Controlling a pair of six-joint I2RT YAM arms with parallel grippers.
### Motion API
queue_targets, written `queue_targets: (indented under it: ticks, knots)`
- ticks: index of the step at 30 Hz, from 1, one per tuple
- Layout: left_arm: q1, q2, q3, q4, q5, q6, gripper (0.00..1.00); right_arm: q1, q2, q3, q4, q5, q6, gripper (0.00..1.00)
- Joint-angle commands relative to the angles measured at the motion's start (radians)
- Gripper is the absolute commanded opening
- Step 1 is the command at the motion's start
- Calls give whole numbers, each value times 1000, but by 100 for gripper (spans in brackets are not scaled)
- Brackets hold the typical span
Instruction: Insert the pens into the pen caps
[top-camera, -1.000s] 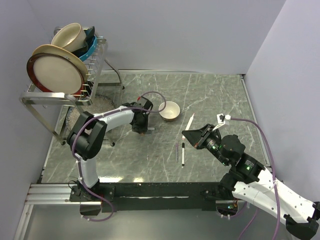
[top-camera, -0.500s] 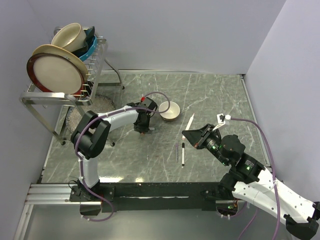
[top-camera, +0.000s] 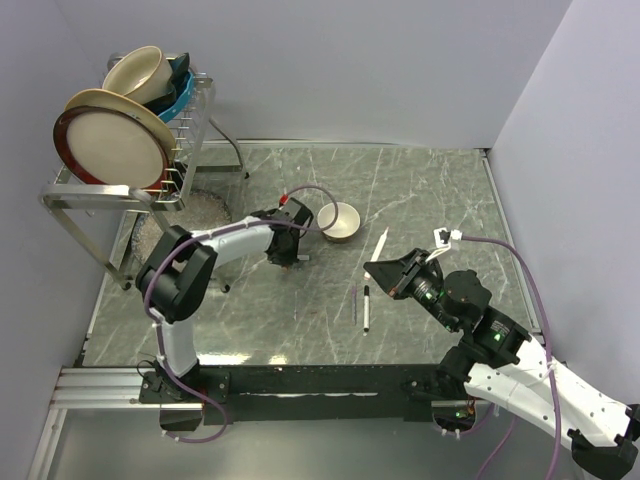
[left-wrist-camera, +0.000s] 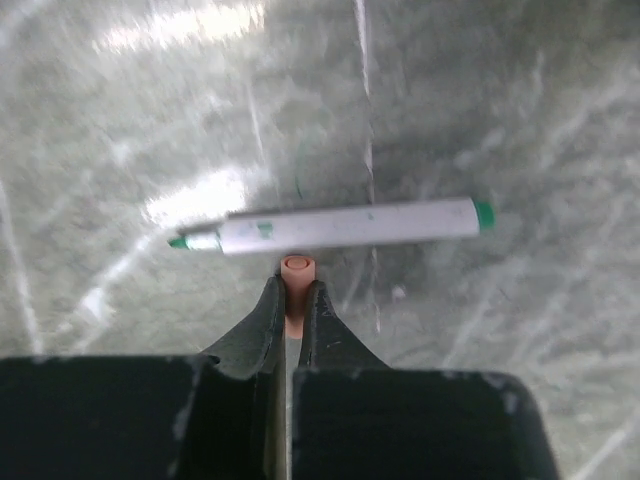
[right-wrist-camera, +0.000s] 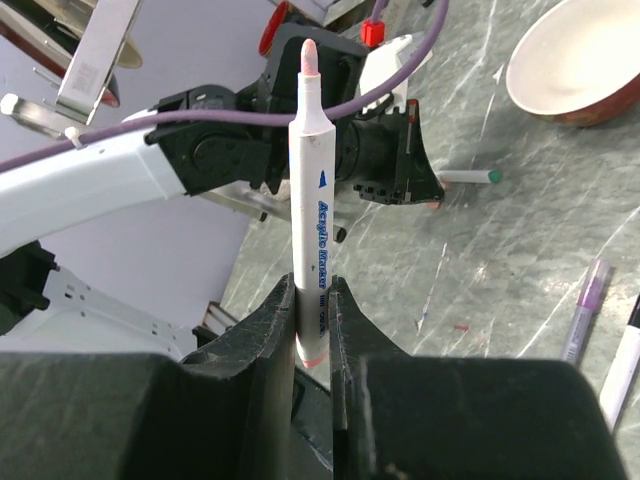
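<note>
My left gripper (left-wrist-camera: 293, 292) is shut on a small salmon-red pen cap (left-wrist-camera: 295, 266), held low over the table with its open end facing away. Just beyond the cap, a white pen (left-wrist-camera: 345, 226) with green ends lies crosswise on the table. My right gripper (right-wrist-camera: 312, 292) is shut on the lower barrel of a white pen (right-wrist-camera: 311, 190), whose pinkish tip points toward the back of the table. From above, the left gripper (top-camera: 283, 254) sits left of the bowl and the right gripper (top-camera: 385, 270) holds its pen (top-camera: 381, 243) at centre right.
A cream bowl (top-camera: 340, 221) stands right of the left gripper. A purple pen (top-camera: 354, 300) and a black-tipped pen (top-camera: 366, 308) lie side by side in front of the right gripper. A dish rack (top-camera: 130, 130) with plates fills the back left corner.
The left gripper's jaws have come together on the salmon-red cap, and that arm has shifted slightly. The right arm and its pen have not moved.
</note>
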Motion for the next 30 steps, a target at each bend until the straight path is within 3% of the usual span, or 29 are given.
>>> queue_targets:
  ticks: [1,7,13,21,30]
  knots:
    - [-7,-90,-105,44,155,-64,1,5,15,24,30,-28,14,0]
    - [-7,-252,-159,66,263,-110,1,5,65,-52,141,-169,19,0]
    - [-9,-509,-244,308,514,-233,1,39,194,-81,300,-421,-32,0]
    - [-12,-759,-311,532,579,-388,1,116,291,-52,370,-439,-42,0]
    - [-19,-832,-320,644,620,-410,1,128,308,-19,351,-407,-41,0]
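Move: The left hand already pinches the pink cap at the table. The tip of the pink-tipped pen in the right hand is about 10 cm back, 19 cm to its right and 33 cm higher; the green marker lies roughly 2 cm ahead and 1 cm right, the bowl about 9 cm ahead and 10 cm right. From the right hand the cap is some 14 cm ahead, 15 cm left and 24 cm lower; the purple pen lies 5 cm ahead, 2 cm left and 25 cm below. Up off the table by nearly 30 cm goes the left hand, first drawing back and then rising, ending some 9 cm back and 7 cm right, rolling about 65 degrees so the fingers swing from down to pointing right, cap still pinched. The right hand, keeping its pen, comes left about 10 cm, back and down, turning some 30 degrees counter-clockwise, so that cap and pen tip close in on each other. ##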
